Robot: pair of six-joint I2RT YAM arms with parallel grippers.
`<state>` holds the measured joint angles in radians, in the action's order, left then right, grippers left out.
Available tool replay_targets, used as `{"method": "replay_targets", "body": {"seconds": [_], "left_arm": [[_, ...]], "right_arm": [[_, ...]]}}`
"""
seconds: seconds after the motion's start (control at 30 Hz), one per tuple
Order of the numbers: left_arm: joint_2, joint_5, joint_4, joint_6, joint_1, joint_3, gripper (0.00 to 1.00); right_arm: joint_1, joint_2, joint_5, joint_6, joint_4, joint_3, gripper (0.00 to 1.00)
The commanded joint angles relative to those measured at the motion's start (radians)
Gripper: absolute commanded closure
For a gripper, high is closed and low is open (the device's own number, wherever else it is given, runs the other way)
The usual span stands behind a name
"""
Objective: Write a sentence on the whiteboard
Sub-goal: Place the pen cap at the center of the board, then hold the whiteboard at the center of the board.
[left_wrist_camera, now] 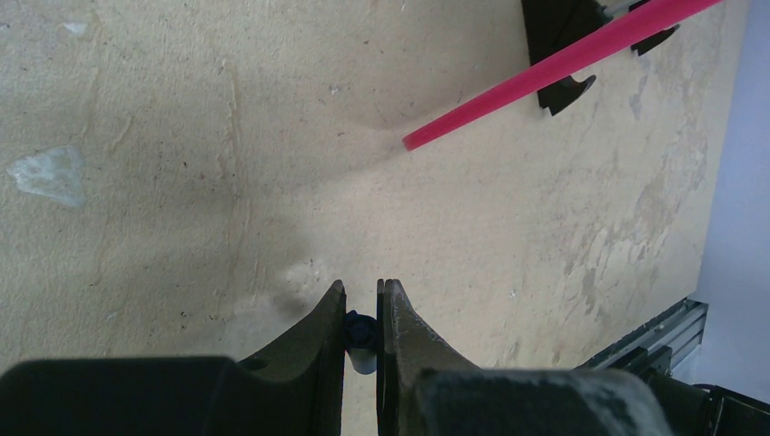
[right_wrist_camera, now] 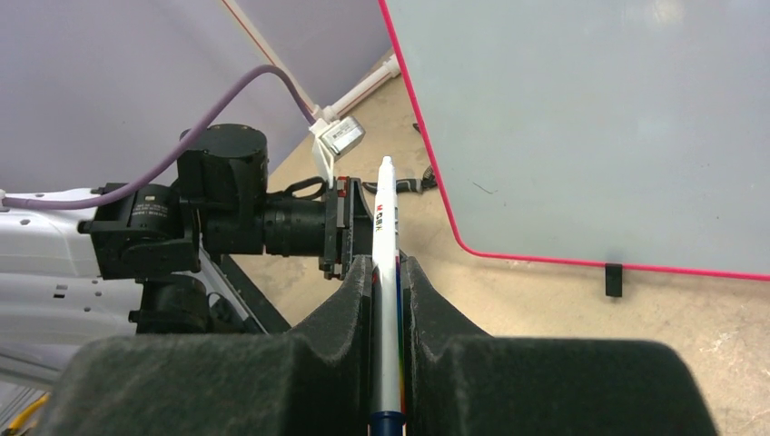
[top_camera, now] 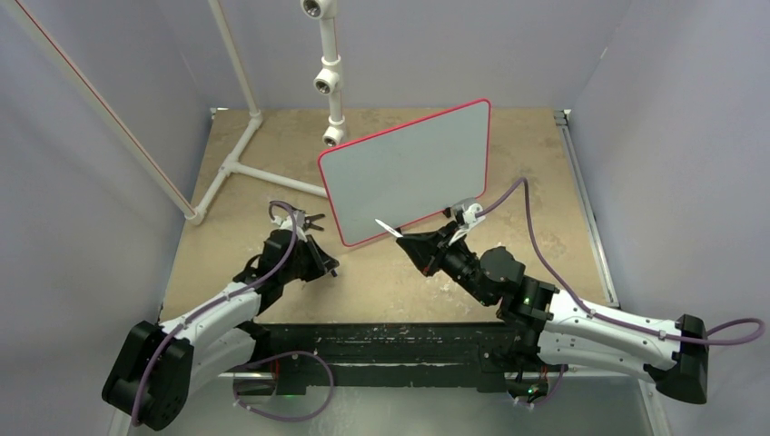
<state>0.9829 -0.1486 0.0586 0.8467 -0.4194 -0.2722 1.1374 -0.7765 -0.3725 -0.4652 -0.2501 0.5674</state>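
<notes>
The whiteboard [top_camera: 404,173] stands tilted on the table, red-framed, and no sentence shows on its pale face [right_wrist_camera: 590,127]. My right gripper [top_camera: 409,238] is just in front of the board's lower edge. It [right_wrist_camera: 388,263] is shut on a white marker [right_wrist_camera: 386,227] whose end points up and to the left of the board. My left gripper [top_camera: 329,266] hangs over the bare table left of the board's lower corner. It [left_wrist_camera: 361,289] is shut on a small dark blue cap [left_wrist_camera: 362,331]. The red frame [left_wrist_camera: 563,64] shows at the upper right of the left wrist view.
A white pipe frame [top_camera: 241,168] lies at the back left, with a pipe stand [top_camera: 331,82] behind the board. The board's black feet [right_wrist_camera: 614,280] rest on the tan table [top_camera: 508,272]. A metal rail [top_camera: 586,209] runs along the table's right edge. Walls close in on three sides.
</notes>
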Motion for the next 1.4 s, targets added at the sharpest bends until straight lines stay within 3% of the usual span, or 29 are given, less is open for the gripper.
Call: {"method": "replay_targets", "body": {"seconds": [0.0, 0.17, 0.43, 0.6, 0.73, 0.9, 1.0, 1.2, 1.37], "left_arm": [[0.023, 0.009, 0.095, -0.023, -0.009, 0.019, 1.00], [0.069, 0.002, 0.127, -0.022, -0.015, 0.030, 0.94], [0.067, 0.001, 0.119, -0.013, -0.015, 0.023, 0.69], [0.060, 0.006, 0.026, -0.023, -0.013, -0.043, 0.40], [0.003, 0.030, -0.139, -0.087, -0.003, -0.138, 0.17], [-0.057, 0.043, -0.314, -0.198, 0.028, -0.303, 0.14], [-0.071, 0.008, -0.360, -0.277, 0.055, -0.387, 0.13], [-0.049, -0.253, -0.325, -0.403, 0.234, -0.538, 0.13], [0.025, -0.420, -0.275, -0.490, 0.268, -0.628, 0.13]], "right_arm": [[-0.005, 0.003, 0.003, 0.008, -0.010, 0.007, 1.00], [-0.005, -0.026, 0.013, 0.014, -0.023, 0.015, 1.00], [-0.005, -0.042, 0.009, 0.013, -0.030, 0.023, 1.00], [-0.005, -0.025, 0.002, 0.046, -0.004, 0.068, 1.00], [-0.005, -0.013, 0.024, 0.060, 0.007, 0.080, 1.00], [-0.009, 0.019, 0.112, 0.079, -0.070, 0.045, 1.00], [-0.070, 0.029, 0.277, 0.098, -0.140, 0.024, 1.00], [-0.440, 0.021, 0.851, -0.039, -0.362, -0.032, 1.00], [-0.462, -0.025, 0.934, -0.013, -0.365, 0.007, 1.00]]}}
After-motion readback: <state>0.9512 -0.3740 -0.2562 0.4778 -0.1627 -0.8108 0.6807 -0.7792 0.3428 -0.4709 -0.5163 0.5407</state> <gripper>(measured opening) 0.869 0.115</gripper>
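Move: The blue pen cap is already between the left fingertips, and the bare tabletop it is bound for lies about 3 cm to their right, 1 cm ahead and some 4 cm below. The whiteboard's near left corner stands roughly 7 cm ahead and 3 cm right of that hand, the pruning shears about 12 cm ahead and 8 cm left. From the right hand, still gripping the pen, the spot is some 5 cm ahead, 11 cm left and 25 cm below. The cap is lowered the last 2 cm to the tabletop in the left fingers, which then spread wide and let go of it; the hand climbs away some 19 cm, drawing forward and a little left past the board's near corner while its fingers tip up about 20 degrees. Meanwhile the right hand keeps its grip on the pen, dips slightly, then rises about 6 cm, easing forward and right as it tips up and turns counter-clockwise. ##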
